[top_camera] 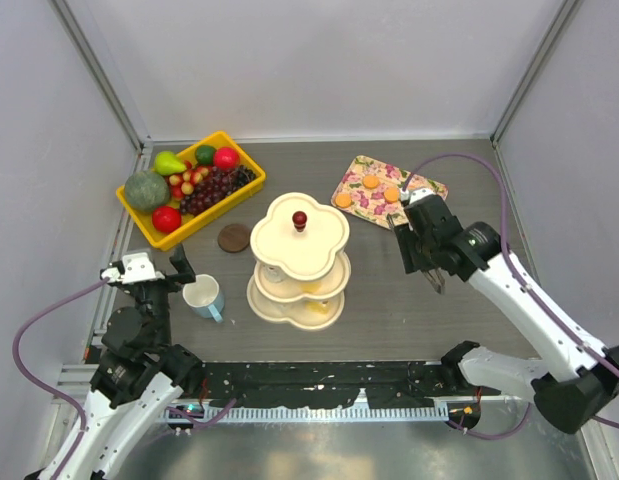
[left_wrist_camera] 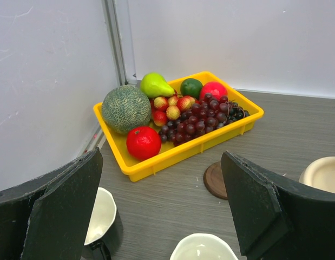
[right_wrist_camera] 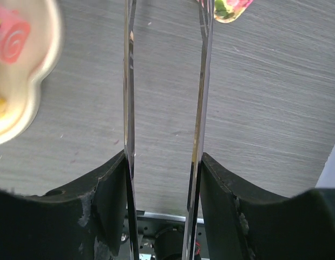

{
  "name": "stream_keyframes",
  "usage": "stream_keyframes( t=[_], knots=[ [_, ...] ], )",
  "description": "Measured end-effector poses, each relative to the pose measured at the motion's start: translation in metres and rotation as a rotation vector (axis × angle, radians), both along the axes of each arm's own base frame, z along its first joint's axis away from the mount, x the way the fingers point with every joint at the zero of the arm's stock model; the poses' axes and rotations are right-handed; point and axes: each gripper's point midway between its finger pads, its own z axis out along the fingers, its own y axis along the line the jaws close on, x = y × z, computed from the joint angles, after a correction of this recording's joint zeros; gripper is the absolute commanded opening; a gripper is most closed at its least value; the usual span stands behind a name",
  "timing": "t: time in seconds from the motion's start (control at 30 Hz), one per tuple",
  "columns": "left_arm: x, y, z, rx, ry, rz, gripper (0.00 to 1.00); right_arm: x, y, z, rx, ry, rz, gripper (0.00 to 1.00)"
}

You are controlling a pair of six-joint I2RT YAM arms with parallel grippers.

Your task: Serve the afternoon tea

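The cream three-tier stand with its red knob stands mid-table; a pink swirl pastry lies on its low tier. Orange biscuits rest on the floral tray. A pale blue mug sits left of the stand, just below my open, empty left gripper. The dark mug stands by that gripper's left finger. My right gripper holds metal tongs, near the tray's front edge. Nothing lies between the tong blades where they show.
A yellow bin of fruit sits at the back left. A brown round coaster lies between the bin and the stand. Grey walls close off the table on three sides.
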Motion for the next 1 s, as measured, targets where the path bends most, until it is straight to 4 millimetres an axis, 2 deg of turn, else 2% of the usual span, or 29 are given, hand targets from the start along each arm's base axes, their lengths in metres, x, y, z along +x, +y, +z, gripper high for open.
stream_keyframes(
  t=[0.33, 0.5, 0.6, 0.8, 1.0],
  knots=[
    [0.0, 0.0, 0.0, -0.001, 0.0, -0.002, 0.99, 0.101, -0.035, -0.051, -0.039, 0.097, -0.206, 0.56],
    [0.0, 0.0, 0.0, 0.0, 0.0, -0.002, 0.99, 0.149, -0.056, -0.068, -0.039, 0.114, -0.262, 0.56],
    [0.0, 0.0, 0.0, 0.0, 0.0, -0.002, 0.99, 0.169, -0.064, -0.076, -0.036, 0.121, -0.277, 0.58],
    [0.0, 0.0, 0.0, 0.0, 0.0, -0.002, 0.99, 0.194, -0.062, -0.089, -0.032, 0.139, -0.244, 0.61],
    [0.0, 0.0, 0.0, 0.0, 0.001, -0.002, 0.99, 0.204, -0.058, -0.085, -0.026, 0.124, -0.222, 0.61]
  ],
)
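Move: The right hand, holding tongs, goes for the rightmost cookie on the flowered tray, about 25 cm ahead, 5 cm to its right and 19 cm below. Also on the tray, the middle cookie lies some 24 cm straight ahead of the hand, and the upper cookie 28 cm ahead and 6 cm left. The tiered stand is some 25 cm left and 4 cm back. From the left hand the rightmost cookie is roughly 26 cm ahead, 53 cm right and 27 cm below. Forward and down, quickly at first and then easing off, the right hand travels about 20 cm out and 8 cm lower, drifting some 6 cm right, away from the tiered stand and over the tray towards the rightmost cookie. It turns roughly 15 degrees clockwise and tips slightly further down, keeping its hold on the tongs. Their tips are out of view, so no touch on a cookie can be told. ##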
